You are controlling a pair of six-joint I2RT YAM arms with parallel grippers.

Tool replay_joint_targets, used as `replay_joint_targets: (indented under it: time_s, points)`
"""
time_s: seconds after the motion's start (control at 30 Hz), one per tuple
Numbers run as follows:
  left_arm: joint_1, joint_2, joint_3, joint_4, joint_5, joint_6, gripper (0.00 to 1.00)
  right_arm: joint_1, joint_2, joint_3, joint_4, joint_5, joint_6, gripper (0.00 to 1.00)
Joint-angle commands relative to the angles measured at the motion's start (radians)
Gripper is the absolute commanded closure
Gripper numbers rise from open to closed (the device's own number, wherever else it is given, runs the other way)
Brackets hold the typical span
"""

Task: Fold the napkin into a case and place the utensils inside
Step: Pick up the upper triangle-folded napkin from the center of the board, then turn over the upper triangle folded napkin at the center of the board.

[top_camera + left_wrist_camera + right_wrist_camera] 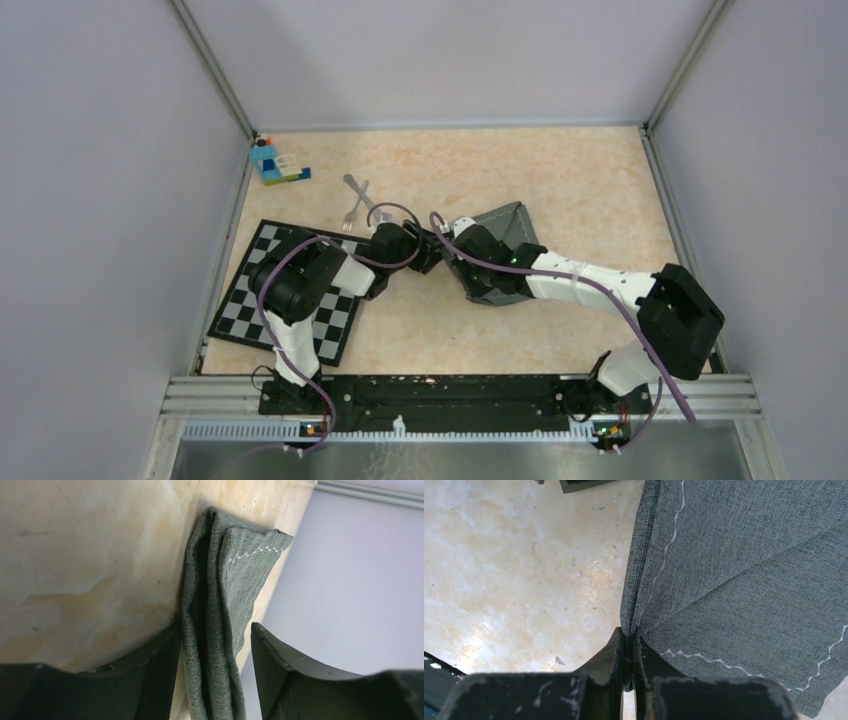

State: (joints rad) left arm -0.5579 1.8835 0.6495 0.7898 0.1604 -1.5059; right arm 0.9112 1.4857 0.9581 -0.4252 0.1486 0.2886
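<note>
The dark grey napkin [507, 230] lies partly folded right of the table's middle. My right gripper [629, 630] is shut on its folded left edge, and the napkin [749, 580] spreads to the right with its white zigzag hem showing. My left gripper [215, 627] stands open around the same doubled napkin edge [225, 580]: the left finger touches the cloth, the right finger stands apart from it. In the top view the left gripper [427, 252] and right gripper [448, 250] are close together. The utensils [358, 200], a silver fork and knife, lie crossed behind the left arm.
A black-and-white checkered mat [250, 300] lies at the near left under the left arm. A blue toy-brick block [277, 164] sits in the far left corner. Grey walls close in the table on three sides.
</note>
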Motion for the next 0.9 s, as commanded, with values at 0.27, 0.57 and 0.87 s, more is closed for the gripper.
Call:
replay_joint_targets:
  time_s: [0.27, 0.57, 0.87]
  points:
    - [0.005, -0.081, 0.06, -0.135, -0.109, 0.219, 0.79, -0.022, -0.064, -0.046, 0.066, -0.083, -0.007, 1.0]
    - [0.01, -0.415, 0.034, -0.431, -0.152, 0.259, 1.0, -0.02, -0.109, -0.065, 0.154, -0.331, 0.057, 1.0]
    - [-0.003, -0.951, 0.248, -1.131, -0.462, 0.319, 1.0, 0.101, -0.144, -0.017, 0.484, -0.678, 0.328, 1.0]
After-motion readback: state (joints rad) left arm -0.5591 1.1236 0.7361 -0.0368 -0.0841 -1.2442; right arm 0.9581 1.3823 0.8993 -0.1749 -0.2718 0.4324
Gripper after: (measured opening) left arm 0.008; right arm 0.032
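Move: The napkin's far-left edge already runs between the left hand's open fingers, about 1 cm ahead and 2 cm down. The knife lies some 15 cm to that hand's left and 9 cm farther out, the chessboard's middle about 31 cm left and 10 cm back. The right hand still grips the napkin's near-left corner; that far-left edge lies roughly 9 cm ahead and 5 cm to its left, some 4 cm lower. Left fingers shut on the napkin's edge, lifting about 16 cm as both hands swing some 8 cm left. ##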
